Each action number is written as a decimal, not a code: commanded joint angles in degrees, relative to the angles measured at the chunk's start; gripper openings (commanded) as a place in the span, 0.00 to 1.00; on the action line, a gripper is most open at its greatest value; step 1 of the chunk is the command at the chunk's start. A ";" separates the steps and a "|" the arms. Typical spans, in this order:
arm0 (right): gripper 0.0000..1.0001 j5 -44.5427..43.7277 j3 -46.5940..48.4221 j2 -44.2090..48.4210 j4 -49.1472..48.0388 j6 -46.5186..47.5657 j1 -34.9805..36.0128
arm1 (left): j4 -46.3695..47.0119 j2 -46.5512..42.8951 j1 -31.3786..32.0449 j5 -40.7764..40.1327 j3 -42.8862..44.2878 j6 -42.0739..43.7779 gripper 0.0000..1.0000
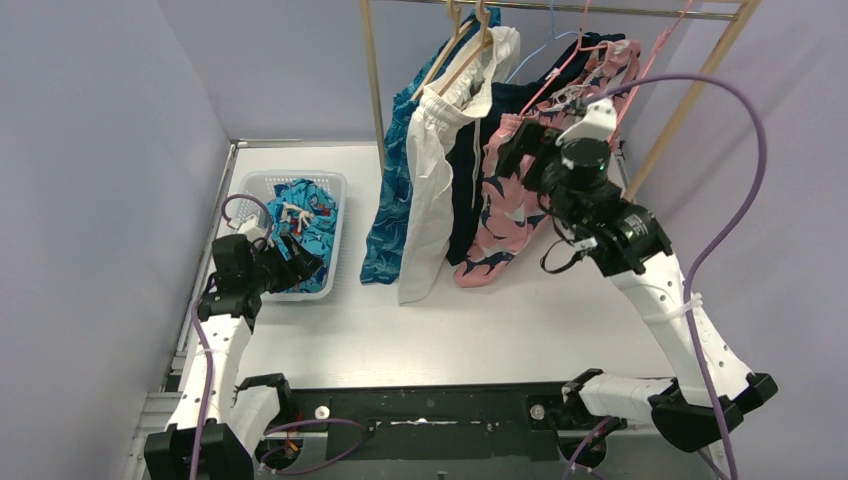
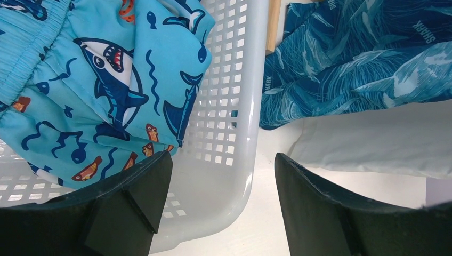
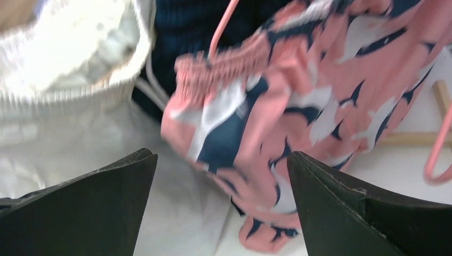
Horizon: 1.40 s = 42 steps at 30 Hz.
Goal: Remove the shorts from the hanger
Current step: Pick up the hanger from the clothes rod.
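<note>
Four pairs of shorts hang on the rack: blue shark-pattern (image 1: 393, 195), white drawstring (image 1: 432, 200), plain navy (image 1: 468, 175) and pink-and-navy floral (image 1: 503, 205). My right gripper (image 1: 514, 150) is raised at the waistband of the pink floral shorts (image 3: 277, 106), on a pink hanger (image 3: 438, 154). Its jaws stand wide open, and the blurred cloth hangs just beyond them, not pinched. The teal cartoon-print shorts (image 2: 80, 80) lie in the white basket (image 2: 237, 106). My left gripper (image 2: 224, 170) hovers open and empty over the basket's near right corner (image 1: 322, 290).
The wooden rack's posts (image 1: 374, 80) and slanted brace (image 1: 690, 100) stand at the back of the white table (image 1: 480, 320). Hems of the blue shark shorts (image 2: 362, 53) and white shorts (image 2: 373, 144) rest on the table beside the basket. Purple walls close in on both sides.
</note>
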<state>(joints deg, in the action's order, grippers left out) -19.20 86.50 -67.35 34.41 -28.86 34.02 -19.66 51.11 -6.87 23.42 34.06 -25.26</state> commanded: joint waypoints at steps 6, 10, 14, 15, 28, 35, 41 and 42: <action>0.97 11.39 10.58 -7.74 -3.49 -1.93 -7.67 | 2.82 1.56 -1.30 1.73 0.98 0.34 0.70; 0.97 14.04 11.06 -9.16 -5.89 -4.05 -9.52 | 2.88 2.46 -1.26 2.69 0.97 0.38 0.70; 0.95 14.50 14.69 -12.26 -4.67 -4.62 -11.40 | 2.76 2.26 -1.30 2.68 0.92 0.47 0.70; 0.95 13.31 15.16 -12.80 -4.65 -4.62 -11.46 | 2.83 2.05 -1.30 2.77 0.88 0.47 0.70; 0.70 -4.75 19.84 -15.63 4.41 -6.14 -10.76 | 3.61 2.01 -1.30 3.21 0.53 0.39 0.70; 0.61 -8.67 12.19 -8.35 4.99 -4.05 -12.25 | 3.72 2.83 -1.30 5.10 0.50 0.38 0.70; 0.64 -6.97 11.65 -5.79 6.61 -2.26 -14.81 | 3.91 2.69 -1.30 5.61 0.35 0.38 0.70; 0.66 -5.76 11.86 -5.63 6.55 -1.83 -15.59 | 4.01 2.62 -1.30 5.69 0.35 0.38 0.70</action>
<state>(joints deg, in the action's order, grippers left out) -24.84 98.35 -74.67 41.45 -33.21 20.40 -19.44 54.13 -7.88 27.31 34.06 -25.26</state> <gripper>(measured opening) 0.639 0.702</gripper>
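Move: The near end of the pink hanger, inside the pink shorts' waistband, is about 7 cm ahead of the right hand, straight in line and 1 cm or so higher. The navy shorts hang some 7 cm left and 6 cm ahead, and the white shorts about 16 cm left, level fore-and-aft, both centred lower. The empty pink hanger is roughly 20 cm right and 12 cm ahead. From the left hand, the near end is about 45 cm right, 14 cm ahead and 26 cm up. Reach the right gripper forward about 10 cm, jaws wide, to the near end of the pink shorts' waistband, then swing it back roughly 5 cm and to the right about 9 cm, sweeping that end over with the left finger. Turn the wrist some 20 degrees clockwise meanwhile and narrow the jaws to about two thirds without shutting them. ##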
